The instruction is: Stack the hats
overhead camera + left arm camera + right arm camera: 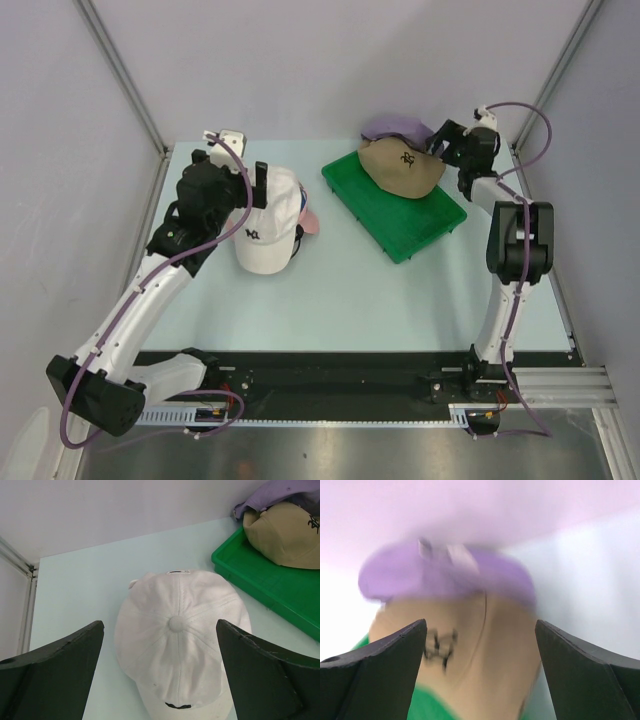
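Observation:
A white hat (265,225) lies on the table, crown up, with the edge of a pink hat (311,222) showing from under its right side. My left gripper (250,190) hovers open over the white hat (182,645), its black fingers (60,675) on either side of the crown and apart from it. A tan hat (400,168) with a dark logo rests on the green tray (410,225), and a lavender hat (388,127) lies behind it. My right gripper (440,142) is open beside the tan hat (485,660), holding nothing; that view is blurred.
The green tray (265,582) sits diagonally at the back right, its near corner close to the white hat. Grey walls enclose the table at the back and on both sides. The lavender hat (445,575) sits close to the back wall.

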{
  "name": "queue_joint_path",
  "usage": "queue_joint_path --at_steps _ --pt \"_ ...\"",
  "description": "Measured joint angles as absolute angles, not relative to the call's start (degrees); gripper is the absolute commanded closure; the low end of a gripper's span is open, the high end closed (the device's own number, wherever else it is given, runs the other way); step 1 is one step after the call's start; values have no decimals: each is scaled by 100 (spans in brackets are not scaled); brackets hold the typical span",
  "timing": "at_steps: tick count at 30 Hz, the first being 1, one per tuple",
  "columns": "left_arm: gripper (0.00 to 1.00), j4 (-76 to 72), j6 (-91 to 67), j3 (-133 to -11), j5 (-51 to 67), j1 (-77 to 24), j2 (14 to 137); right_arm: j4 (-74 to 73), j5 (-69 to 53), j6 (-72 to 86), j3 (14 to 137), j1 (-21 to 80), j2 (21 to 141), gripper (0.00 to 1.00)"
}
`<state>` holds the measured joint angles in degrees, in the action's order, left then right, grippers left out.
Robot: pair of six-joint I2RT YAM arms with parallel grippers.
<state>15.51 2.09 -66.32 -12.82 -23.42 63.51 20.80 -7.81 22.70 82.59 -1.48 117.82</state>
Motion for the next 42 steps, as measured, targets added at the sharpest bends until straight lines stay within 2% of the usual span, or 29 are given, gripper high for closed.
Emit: queue_joint_path --at_steps 6,12,21,31,42 --pt "0 1551 303 -6632 -1297 -2342 6386 1868 -1302 1817 10088 -425 12916 5" --pt "0 1551 364 -6630 -1339 -2342 6490 1466 -2086 1352 11093 -543 13625 6" --pt "0 1551 412 -6630 -1341 -2342 6576 1398 -2825 1020 11194 -548 13740 7" --pt "0 1553 412 -6628 -1339 -2342 6676 2493 -3341 1715 10099 -711 13712 6" --pt "0 1553 414 -6628 -1341 -2342 6722 1955 -3802 1341 11402 -760 13904 7"
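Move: The purple hat, lying over the back of the beige hat in the tray, is about 10 cm ahead of the right hand, some 7 cm to its left and 4 cm below it. The beige hat's middle is level with that hand, about 8 cm left and 8 cm lower; the green tray's middle is some 9 cm back, 10 cm left and 13 cm down. From the left hand, the purple hat lies roughly 33 cm ahead, 36 cm right and 21 cm below. The purple hat is what the wide-open right hand closes in on: it goes forward nearly 8 cm, draws back a little while dipping, then rises and eases forward again, ending about 7 cm ahead of its start. Its wrist turns some 25 degrees counter-clockwise towards the hat and its fingertips tip up; contact can't be seen. The left hand, open, sinks slightly towards the white hat. ##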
